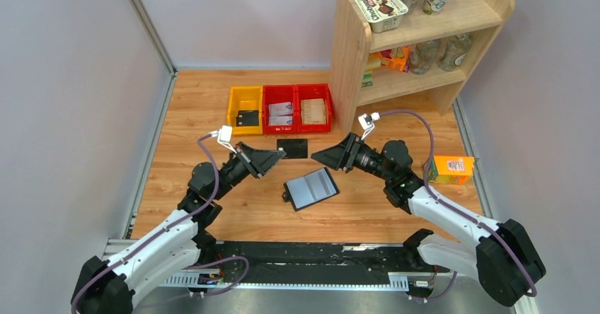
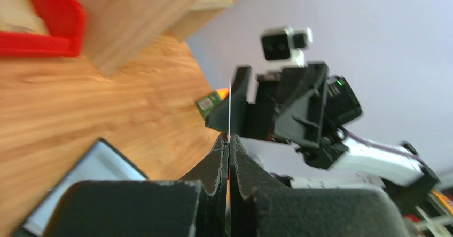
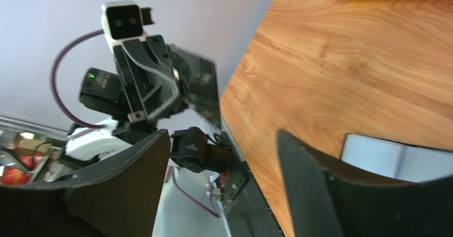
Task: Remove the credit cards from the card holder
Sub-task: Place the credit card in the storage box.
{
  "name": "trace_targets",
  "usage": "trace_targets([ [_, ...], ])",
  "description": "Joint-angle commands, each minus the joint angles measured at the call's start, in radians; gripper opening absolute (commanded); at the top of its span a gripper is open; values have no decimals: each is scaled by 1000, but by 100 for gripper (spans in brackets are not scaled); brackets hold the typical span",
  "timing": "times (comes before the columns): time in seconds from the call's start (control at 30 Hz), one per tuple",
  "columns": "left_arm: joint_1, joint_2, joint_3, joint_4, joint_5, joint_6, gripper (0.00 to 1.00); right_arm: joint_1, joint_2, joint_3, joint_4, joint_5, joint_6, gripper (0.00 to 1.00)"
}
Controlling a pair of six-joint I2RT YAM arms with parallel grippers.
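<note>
The card holder (image 1: pixel 311 189) lies open on the wooden table between the arms, grey-blue lining up; its edge also shows in the left wrist view (image 2: pixel 91 178) and the right wrist view (image 3: pixel 395 159). My left gripper (image 1: pixel 281 153) is shut on a black credit card (image 1: pixel 292 148), held above the table. In the left wrist view the card (image 2: pixel 229 109) appears edge-on as a thin line rising from the closed left gripper (image 2: pixel 228 141). My right gripper (image 1: pixel 316 158) faces it, open and apart from the card (image 3: pixel 203 87); nothing sits in the right gripper (image 3: pixel 223 138).
A yellow bin (image 1: pixel 234 109) at the back holds a black card (image 1: pixel 247 119). Two red bins (image 1: pixel 297 91) beside it hold whitish cards in one and tan cards in the other. A wooden shelf (image 1: pixel 350 52) with cups and jars stands back right. An orange carton (image 1: pixel 451 169) lies at the right.
</note>
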Motion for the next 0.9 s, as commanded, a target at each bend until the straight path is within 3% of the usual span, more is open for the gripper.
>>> trace_targets([
  [0.0, 112, -81, 70, -253, -5, 139, 0, 2, -83, 47, -277, 86, -171, 81],
  [0.2, 381, -58, 164, -461, 113, 231, 0, 2, -163, 102, -561, 161, -323, 87],
  [0.37, 555, 142, 314, -568, 172, 331, 0, 2, -224, 111, -707, 227, -400, 96],
  [0.87, 642, 833, 883, -827, 54, 642, 0, 2, -286, 119, -808, 276, -536, 100],
])
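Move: Some 27 cm ahead of the left hand, 16 cm to its left and 22 cm below is the yellow storage box. The middle red box sits at about the same distance ahead but only 3 cm left; the open card holder is level with the hand, 8 cm right, 23 cm down. From the right hand the storage box is about 26 cm ahead, 24 cm left and 20 cm below, with the card holder almost straight beneath it, some 21 cm down. Carrying the black card still pinched in its shut fingertips, the left hand sweeps about 22 cm forward and 18 cm left to the yellow storage box, sinking 9 cm mostly in the later half, while the fingers swing round leftward and tip some 40 degrees down. The right hand, already clear of the card, opens fully and backs off 7 cm right and as much down, tipping its fingers down about 30 degrees. ##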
